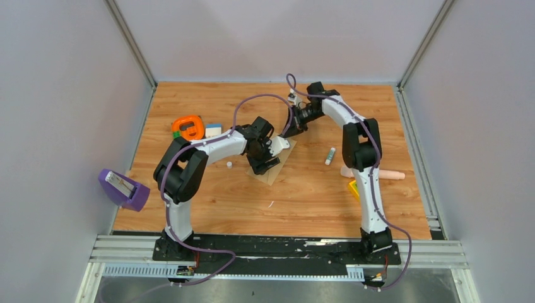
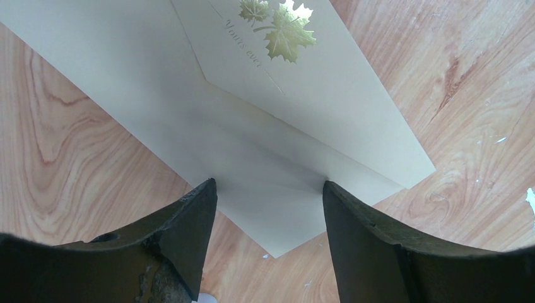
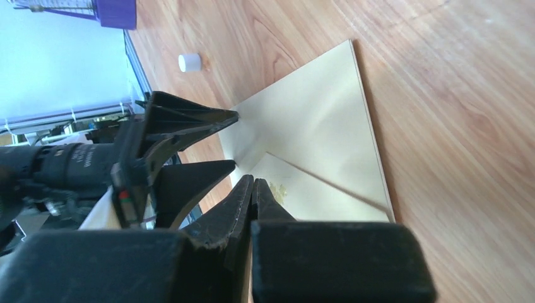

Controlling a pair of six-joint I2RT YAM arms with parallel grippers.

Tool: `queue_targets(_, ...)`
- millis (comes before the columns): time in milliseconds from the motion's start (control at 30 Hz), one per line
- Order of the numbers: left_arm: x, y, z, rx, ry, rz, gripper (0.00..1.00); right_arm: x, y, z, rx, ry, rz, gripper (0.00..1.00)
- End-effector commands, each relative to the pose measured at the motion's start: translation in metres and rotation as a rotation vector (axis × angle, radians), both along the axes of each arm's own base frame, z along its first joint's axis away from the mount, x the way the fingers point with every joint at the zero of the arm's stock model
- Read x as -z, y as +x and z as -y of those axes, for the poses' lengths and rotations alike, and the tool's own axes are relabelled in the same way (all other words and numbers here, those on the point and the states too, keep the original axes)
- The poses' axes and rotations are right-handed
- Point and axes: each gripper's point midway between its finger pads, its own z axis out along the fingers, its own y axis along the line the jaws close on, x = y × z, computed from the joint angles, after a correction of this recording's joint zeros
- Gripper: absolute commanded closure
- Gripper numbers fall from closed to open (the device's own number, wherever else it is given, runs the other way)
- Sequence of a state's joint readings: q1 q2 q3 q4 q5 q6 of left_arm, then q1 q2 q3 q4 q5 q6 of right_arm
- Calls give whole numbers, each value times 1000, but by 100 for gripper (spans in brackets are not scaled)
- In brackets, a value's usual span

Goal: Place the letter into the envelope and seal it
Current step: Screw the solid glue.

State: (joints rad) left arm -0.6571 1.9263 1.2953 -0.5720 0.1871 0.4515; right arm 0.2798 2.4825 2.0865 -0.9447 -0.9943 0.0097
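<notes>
The envelope point(image 1: 279, 165) lies flat at mid-table, tan from above and pale in the wrist views point(image 2: 158, 82). Its pointed flap point(image 2: 328, 82) carries gold maple leaves and lies folded over the body. My left gripper point(image 2: 268, 183) is open, both fingertips point(image 2: 200, 196) pressing down on the envelope near one corner, with nothing pinched between them. My right gripper point(image 3: 253, 182) is shut, its tip in the air over the envelope's back end; I see nothing held between its jaws. In the top view it point(image 1: 291, 131) reaches in from behind the envelope. The letter is out of view.
An orange tape dispenser point(image 1: 189, 126) and a small box point(image 1: 213, 129) sit at back left. A white cap point(image 1: 229, 165) lies left of the envelope, a glue stick point(image 1: 330, 156) to its right. A purple holder point(image 1: 123, 188) hangs at the left edge. Pink point(image 1: 391, 175) and yellow point(image 1: 353, 187) items lie right.
</notes>
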Motion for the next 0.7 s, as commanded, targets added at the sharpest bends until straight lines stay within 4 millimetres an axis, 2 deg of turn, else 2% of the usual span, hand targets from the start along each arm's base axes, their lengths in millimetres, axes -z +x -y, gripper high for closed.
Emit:
queue_targets(0, 30, -25, -6, 3, 57, -110, 27, -70, 24, 18, 50, 72, 145, 100)
queue_targets(133, 26, -25, -1, -13, 33, -119, 20, -75, 33, 50, 117, 32, 170, 100)
queue_targets(233, 14, -21, 9, -39, -14, -107, 13, -85, 38, 79, 167, -5, 220, 92)
queue_targets(333, -18, -8, 20, -57, -100, -21, 2, -103, 38, 110, 213, -52, 299, 85)
queue_targets(433, -60, 7, 25, -76, -180, 96, 0, -120, 30, 139, 247, -111, 383, 76)
queue_targets(467, -68, 10, 24, -83, -193, 118, 0, -127, 25, 145, 253, -129, 417, 72)
queue_targets(500, -84, 17, 21, -101, -217, 161, 0, -133, 23, 160, 279, -154, 448, 68)
queue_targets(533, -92, 20, 19, -109, -229, 179, 0, -137, 19, 170, 296, -176, 477, 63)
queue_targets(567, -107, 26, 14, -125, -253, 213, 0, -148, 11, 177, 308, -193, 524, 57)
queue_targets(667, -131, 36, 1, -141, -277, 264, 0, -162, -6, 192, 324, -237, 610, 44)
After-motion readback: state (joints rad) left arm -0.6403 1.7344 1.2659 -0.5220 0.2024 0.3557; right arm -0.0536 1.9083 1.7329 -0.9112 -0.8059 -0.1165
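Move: The glue stick lies about 15 cm to the right of the right hand, 7 cm back and 4 cm lower. The microphone is roughly 29 cm right and 13 cm back, while the envelope's middle is 8 cm back, 3 cm left and 5 cm below. The left hand's fingers rest on the envelope, whose middle is some 3 cm ahead, 2 cm right and 1 cm down; the white cap stands about 12 cm to its left, straight across and 1 cm lower. Swinging right by about 17 cm and climbing some 12 cm, the right hand, already clear of the envelope, bows forward, then comes back to end high over the table just beyond the glue stick. Its shut fingers open halfway as the wrist tilts up and turns clockwise. The left hand spreads its fingers fully, slips a centimetre right, then lifts off the envelope, rising ever faster. ##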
